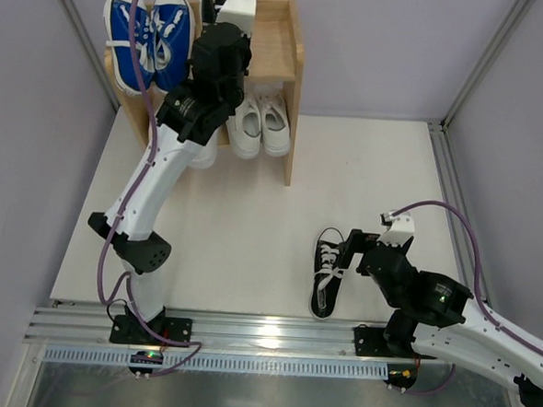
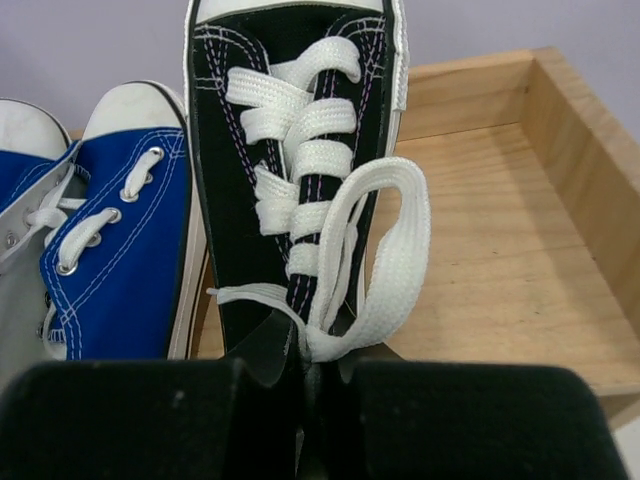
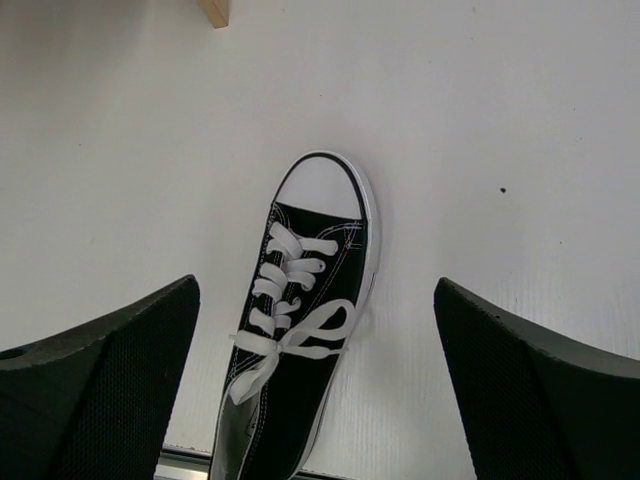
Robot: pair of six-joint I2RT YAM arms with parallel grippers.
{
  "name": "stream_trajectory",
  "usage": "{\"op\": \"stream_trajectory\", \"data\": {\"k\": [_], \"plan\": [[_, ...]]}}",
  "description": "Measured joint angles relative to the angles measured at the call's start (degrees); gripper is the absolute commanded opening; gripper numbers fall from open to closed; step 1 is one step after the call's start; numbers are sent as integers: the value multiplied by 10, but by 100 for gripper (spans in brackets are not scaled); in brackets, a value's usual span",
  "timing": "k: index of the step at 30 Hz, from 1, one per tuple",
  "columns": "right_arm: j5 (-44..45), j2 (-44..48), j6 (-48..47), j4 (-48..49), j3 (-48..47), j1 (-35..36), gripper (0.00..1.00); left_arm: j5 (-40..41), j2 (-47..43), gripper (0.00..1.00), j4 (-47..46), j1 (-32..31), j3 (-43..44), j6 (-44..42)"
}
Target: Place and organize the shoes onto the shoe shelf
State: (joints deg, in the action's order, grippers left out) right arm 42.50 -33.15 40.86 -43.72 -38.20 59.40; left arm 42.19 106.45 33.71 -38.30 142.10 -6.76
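The wooden shoe shelf (image 1: 293, 85) stands at the back. A blue pair (image 1: 148, 34) lies on its top tier at the left, and a white pair (image 1: 260, 124) sits on the lower tier. My left gripper (image 2: 312, 372) is over the top tier (image 2: 490, 250). It is shut on the rear of a black sneaker (image 2: 300, 150), which lies right beside a blue shoe (image 2: 130, 240). In the top view the arm hides most of that sneaker. The other black sneaker (image 1: 327, 271) lies on the table. My right gripper (image 3: 315, 285) is open just to the right of and above it (image 3: 300, 340).
Another white shoe (image 1: 204, 153) shows partly under the left arm at the shelf's lower tier. The right half of the top tier is bare wood. Frame posts stand at the back corners, and a metal rail (image 1: 264, 332) runs along the near edge.
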Motion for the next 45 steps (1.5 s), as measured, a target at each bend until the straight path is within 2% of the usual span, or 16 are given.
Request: {"op": "stream_trajectory", "data": {"k": [13,29,33,35,36,39,45], "plan": [[7,5,-25,17,25,0,100,2,15,0,-75,20,-5,-57],[17,6,-37,19,25,-2,100,1,31,0,-100,47,-10,-43],[19,6,-37,19,25,-3,100,2,32,43,-105,47,-10,-35],[19,6,-37,20,25,-3,100,2,32,57,-111,47,-10,-27],[19,6,-37,20,25,-3,100,2,32,67,-112,48,-10,-24],[20,6,-37,20,25,-3,100,2,31,79,-116,49,-10,-13],[28,6,-36,19,25,-3,100,-10,17,93,-118,42,-10,9]]}}
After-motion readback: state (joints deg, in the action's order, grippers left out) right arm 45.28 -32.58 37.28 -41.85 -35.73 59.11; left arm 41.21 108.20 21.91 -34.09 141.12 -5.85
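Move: The left hand holds a black shoe by its laces over the top shelf. The free spot for that shoe is about 4 cm ahead, 2 cm left and 4 cm below. The nearer blue shoe lies some 12 cm left and 3 cm ahead, its mate about 21 cm left and 3 cm ahead, both some 4 cm lower. From the right hand the spot is roughly 30 cm ahead, 33 cm left and 30 cm up. Left hand eases the black shoe about 4 cm forward, slightly left towards the blue pair, opens, starts backing up. ##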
